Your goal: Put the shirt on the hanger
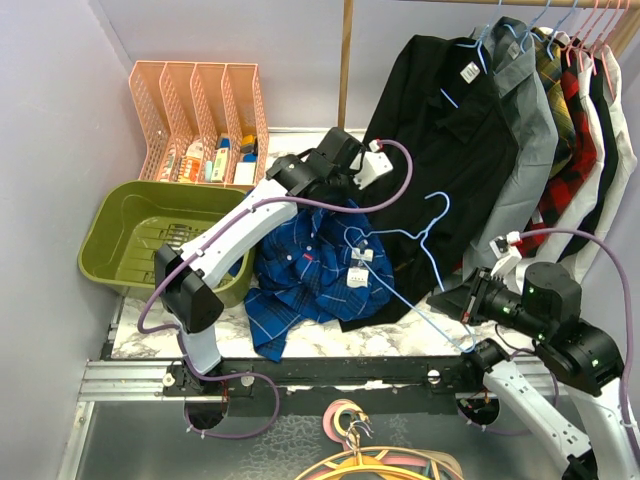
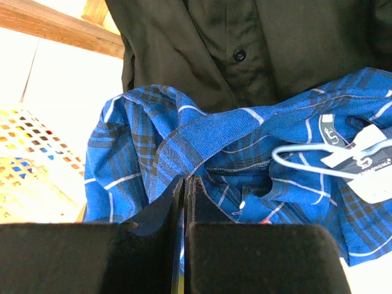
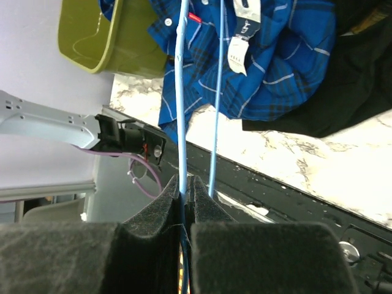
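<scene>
The blue plaid shirt (image 1: 300, 270) lies crumpled on the marble table, its white tags facing up. My left gripper (image 1: 345, 195) is at the shirt's far edge, and in the left wrist view (image 2: 184, 180) it is shut on a fold of the shirt (image 2: 245, 141). The light-blue wire hanger (image 1: 420, 236) lies slanted over the shirt, with one shoulder end beside the tags. My right gripper (image 1: 450, 298) holds the hanger's near end, and in the right wrist view (image 3: 185, 180) its jaws are shut on the wire (image 3: 182, 92).
An olive tub (image 1: 140, 230) sits at the left, with a pink file rack (image 1: 200, 120) behind it. A black shirt (image 1: 450, 130) and several other shirts (image 1: 570, 130) hang at the back right. A wooden post (image 1: 346, 60) stands behind. Loose hangers (image 1: 370, 455) are piled below the table's front edge.
</scene>
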Controlling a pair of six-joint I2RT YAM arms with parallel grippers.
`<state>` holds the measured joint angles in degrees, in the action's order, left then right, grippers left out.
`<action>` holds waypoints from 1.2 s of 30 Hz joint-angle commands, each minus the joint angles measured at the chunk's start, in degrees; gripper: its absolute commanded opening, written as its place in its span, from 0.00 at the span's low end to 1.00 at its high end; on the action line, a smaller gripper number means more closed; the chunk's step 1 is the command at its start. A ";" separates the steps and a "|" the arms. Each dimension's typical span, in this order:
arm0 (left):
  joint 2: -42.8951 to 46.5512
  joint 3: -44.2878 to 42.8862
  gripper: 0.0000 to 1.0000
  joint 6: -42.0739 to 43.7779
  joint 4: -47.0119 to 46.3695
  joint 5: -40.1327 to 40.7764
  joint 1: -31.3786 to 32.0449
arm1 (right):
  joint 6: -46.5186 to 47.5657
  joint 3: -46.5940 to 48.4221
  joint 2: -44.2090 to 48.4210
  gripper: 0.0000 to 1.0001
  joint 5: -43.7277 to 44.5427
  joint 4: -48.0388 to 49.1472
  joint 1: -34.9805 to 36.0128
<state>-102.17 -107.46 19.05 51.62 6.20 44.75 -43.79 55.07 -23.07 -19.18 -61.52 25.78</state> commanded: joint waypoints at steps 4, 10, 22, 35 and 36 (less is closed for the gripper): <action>1.45 -1.99 0.00 0.31 1.45 -4.11 0.20 | 0.44 -1.23 -2.80 0.01 -3.05 13.35 -0.38; 0.86 -5.60 0.00 -0.62 2.63 -8.01 0.22 | 1.33 -2.75 -6.95 0.01 -1.55 21.19 -0.32; 1.34 -9.91 0.00 -1.49 7.30 -23.73 0.22 | 2.15 -4.95 -9.91 0.01 4.39 26.37 -0.30; 2.66 -17.87 0.00 -1.69 7.81 -24.65 0.18 | 0.70 -1.42 -10.66 0.01 12.56 26.88 -0.29; 2.75 -17.76 0.00 -1.66 7.51 -24.69 0.21 | 0.15 -2.18 -10.18 0.01 12.54 28.03 -0.29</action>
<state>-101.69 -123.76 18.22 59.02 -15.20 44.75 -41.93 52.47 -35.14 -11.22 -38.57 25.76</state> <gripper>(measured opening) 0.019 0.029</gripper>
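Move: The left fingers already hold the raised collar edge of the blue shirt. The hanger's free corner is roughly 9 cm back and 2 cm right of them, near their height. From the right hand, which grips the hanger's shoulder, that collar edge lies about 25 cm ahead, 17 cm left and slightly lower. The shirt's tags lie some 9 cm back, 4 cm right and 15 cm below the left hand; the green bin is about 36 cm to its left, level with it fore and aft, 18 cm down. Forward, with a little left at first, the right hand carries the hanger about 10 cm, its free corner leading towards the collar opening, the fingertips tipping up slightly and staying shut on the shoulder wire. The left hand keeps its pinch on the collar edge, lifting it about 9 cm while drawing back and right over the incoming corner, turning clockwise some 15 degrees with its left side dropping. ##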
